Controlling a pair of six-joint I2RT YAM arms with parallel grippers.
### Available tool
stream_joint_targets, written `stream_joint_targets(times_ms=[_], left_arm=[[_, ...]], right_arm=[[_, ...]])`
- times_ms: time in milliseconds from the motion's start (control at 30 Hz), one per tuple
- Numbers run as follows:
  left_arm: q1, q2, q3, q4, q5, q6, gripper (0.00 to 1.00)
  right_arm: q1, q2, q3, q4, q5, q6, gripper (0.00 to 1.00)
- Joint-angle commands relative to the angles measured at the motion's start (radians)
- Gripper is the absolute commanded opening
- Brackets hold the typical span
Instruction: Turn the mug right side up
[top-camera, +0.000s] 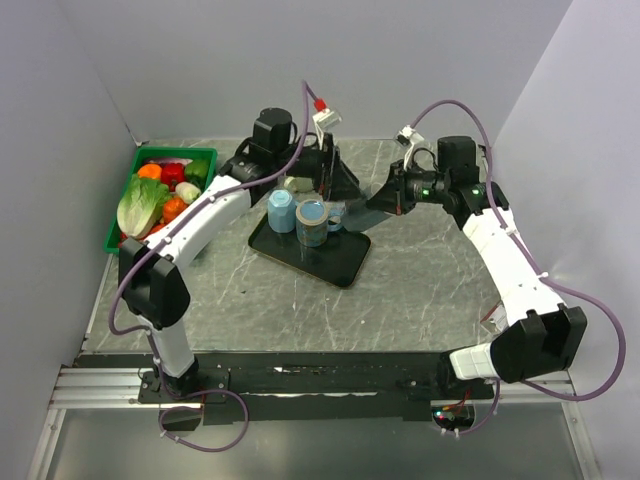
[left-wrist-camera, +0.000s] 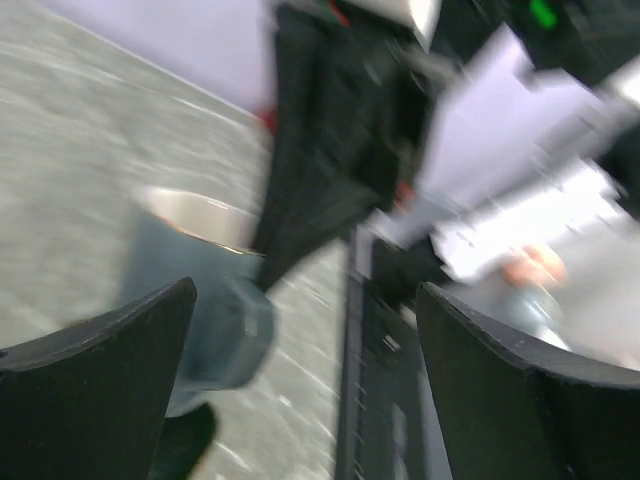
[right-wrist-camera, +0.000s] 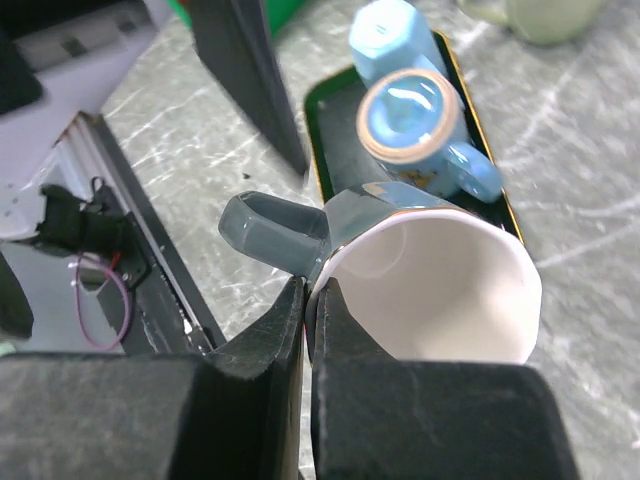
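The mug (right-wrist-camera: 430, 270) is grey-blue outside and white inside, with its handle (right-wrist-camera: 270, 225) sticking out to the left. My right gripper (right-wrist-camera: 312, 300) is shut on its rim beside the handle, one finger inside and one outside. Its opening faces the right wrist camera, and it hangs over the tray's right edge. In the blurred left wrist view the same mug (left-wrist-camera: 200, 290) lies left of my left gripper (left-wrist-camera: 305, 370), which is open and holds nothing. From above, the left gripper (top-camera: 335, 180) and the right gripper (top-camera: 375, 200) stand close together, and the mug is visible between them.
On the black tray (top-camera: 320, 262) stand an upside-down blue mug (right-wrist-camera: 415, 115) and a light blue cup (right-wrist-camera: 385, 35). A pale green cup (top-camera: 297, 184) sits behind the tray. At the far left a green basket (top-camera: 175, 152) holds vegetables.
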Motion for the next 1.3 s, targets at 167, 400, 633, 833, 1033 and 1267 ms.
stream_joint_targets(times_ms=[167, 400, 633, 833, 1033, 1267], left_arm=[[0.087, -0.178, -0.123, 0.078, -0.488, -0.120, 0.96], [0.107, -0.290, -0.197, -0.049, -0.758, -0.060, 0.96], [0.126, -0.316, -0.231, -0.098, -0.771, -0.054, 0.96], [0.127, -0.322, -0.246, -0.113, -0.763, -0.052, 0.96], [0.132, -0.322, -0.255, -0.121, -0.752, -0.049, 0.96], [0.135, -0.306, -0.248, -0.136, -0.737, -0.043, 0.96]], right_arm=[[0.002, 0.029, 0.138, 0.040, 0.207, -0.022, 0.00], [0.024, 0.189, 0.274, 0.002, 0.473, -0.107, 0.00], [0.105, 0.359, 0.357, 0.038, 0.644, -0.196, 0.00], [0.157, 0.531, 0.516, 0.043, 0.708, -0.312, 0.00], [0.189, 0.640, 0.615, 0.061, 0.710, -0.429, 0.00], [0.231, 0.738, 0.679, 0.022, 0.627, -0.556, 0.00]])
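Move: The right hand already holds the grey mug by its rim. Clear table for it lies about 20 cm ahead, 5 cm left and 28 cm below. Of that hand, the green mug is some 24 cm ahead and 18 cm left, and the blue rimmed mug 10 cm ahead and 15 cm left, both about 25 cm down. From the empty left hand, the clear spot is 21 cm ahead, 2 cm right and 33 cm below. Keeping its pinch on the grey mug's rim, the right hand carries it forward nearly 20 cm past the tray's right side towards the clear table, sinking about 12 cm in the second half while the fingers tip steeper downward. The left hand, still wide open, backs off forward and then left, swinging counter-clockwise some 50 degrees. ##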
